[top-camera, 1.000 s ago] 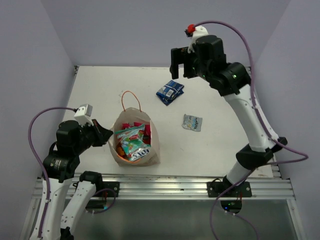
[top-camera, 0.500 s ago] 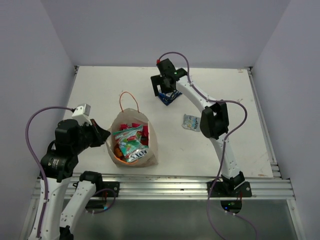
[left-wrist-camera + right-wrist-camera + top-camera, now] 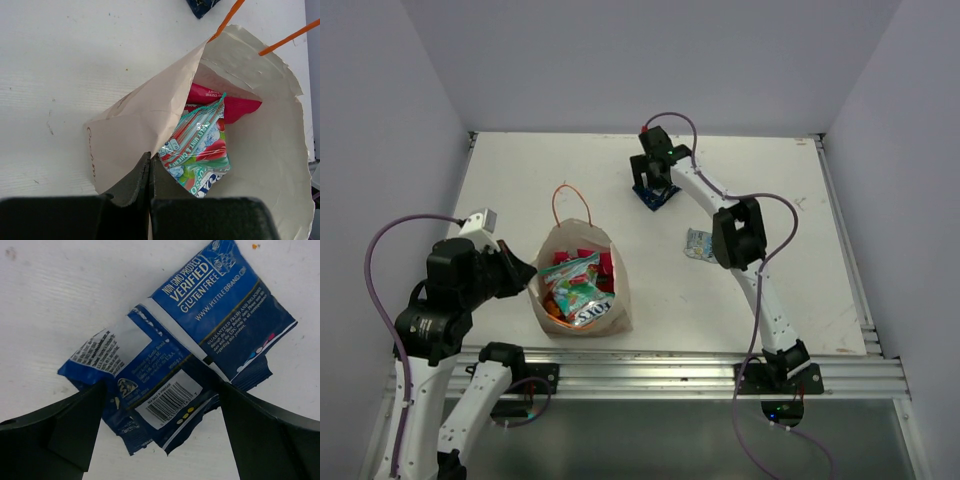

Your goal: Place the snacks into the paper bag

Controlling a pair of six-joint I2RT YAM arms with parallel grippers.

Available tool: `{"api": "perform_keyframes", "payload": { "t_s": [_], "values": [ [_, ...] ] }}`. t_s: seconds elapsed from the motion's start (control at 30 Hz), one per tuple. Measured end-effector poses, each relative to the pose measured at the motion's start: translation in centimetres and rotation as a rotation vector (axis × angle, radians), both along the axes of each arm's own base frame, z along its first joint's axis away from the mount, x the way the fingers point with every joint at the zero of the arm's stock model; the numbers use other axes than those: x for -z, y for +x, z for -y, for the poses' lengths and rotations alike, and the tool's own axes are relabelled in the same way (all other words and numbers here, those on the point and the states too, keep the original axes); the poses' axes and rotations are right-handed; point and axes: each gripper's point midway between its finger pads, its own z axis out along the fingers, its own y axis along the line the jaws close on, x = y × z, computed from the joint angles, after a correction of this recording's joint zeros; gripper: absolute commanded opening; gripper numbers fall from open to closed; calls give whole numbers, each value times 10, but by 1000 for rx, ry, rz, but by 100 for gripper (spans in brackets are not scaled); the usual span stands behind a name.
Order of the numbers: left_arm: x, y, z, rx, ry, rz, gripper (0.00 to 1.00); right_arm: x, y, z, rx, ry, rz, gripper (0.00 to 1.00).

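Note:
The cream paper bag (image 3: 560, 300) stands open at the front left with its orange cord handle (image 3: 570, 190) up. Inside lie a green-white packet (image 3: 582, 290) and a red-pink packet (image 3: 582, 258). My left gripper (image 3: 525, 273) is shut on the bag's left rim. The left wrist view shows the closed jaws pinching the paper wall (image 3: 150, 110), with the green-white packet (image 3: 200, 145) and red-pink packet (image 3: 227, 104) beyond. My right gripper (image 3: 655, 183) is open, low over the blue packet (image 3: 654, 198). In the right wrist view its gripper (image 3: 161, 386) straddles the blue packet (image 3: 190, 335).
A small silvery-grey packet (image 3: 700, 243) lies on the white table (image 3: 520, 180), right of the bag. Lilac walls close in the table on the left, back and right. A metal rail (image 3: 640, 365) runs along the near edge.
My right arm has swung down from high at the back and now sits low over the blue packet. The bag and my left gripper have shifted slightly left.

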Motion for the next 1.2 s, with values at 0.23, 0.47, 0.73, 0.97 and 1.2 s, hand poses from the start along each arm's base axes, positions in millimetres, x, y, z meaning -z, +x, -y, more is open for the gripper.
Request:
{"api": "perform_keyframes", "payload": {
  "t_s": [0.23,0.47,0.73,0.97,1.2],
  "values": [
    [0,2,-2,-10,5,-6,0,26,0,16,32,-78,-18,0],
    [0,2,-2,-11,6,-6,0,9,-26,31,23,-108,-49,0],
    [2,5,-1,-8,6,-1,0,-208,-102,3,-170,162,140,0],
    [5,15,5,22,-7,25,0,-435,-309,-41,-670,589,404,0],
    [6,20,13,67,-25,49,0,-416,-392,-72,-896,624,186,0]
  ]
}}
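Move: The blue packet lies just under the right hand's open fingers, about 4 cm down, some 1 cm ahead and 2 cm right. From that hand the paper bag stands roughly 36 cm back and 14 cm left, its middle about 7 cm higher; the small silver packet lies some 17 cm back and 11 cm right, about 5 cm lower. From the left hand, the blue packet is about 40 cm ahead, 21 cm right and 22 cm below. The right hand dips, pinches the blue packet and swings it about 40 cm back and up towards the bag. ##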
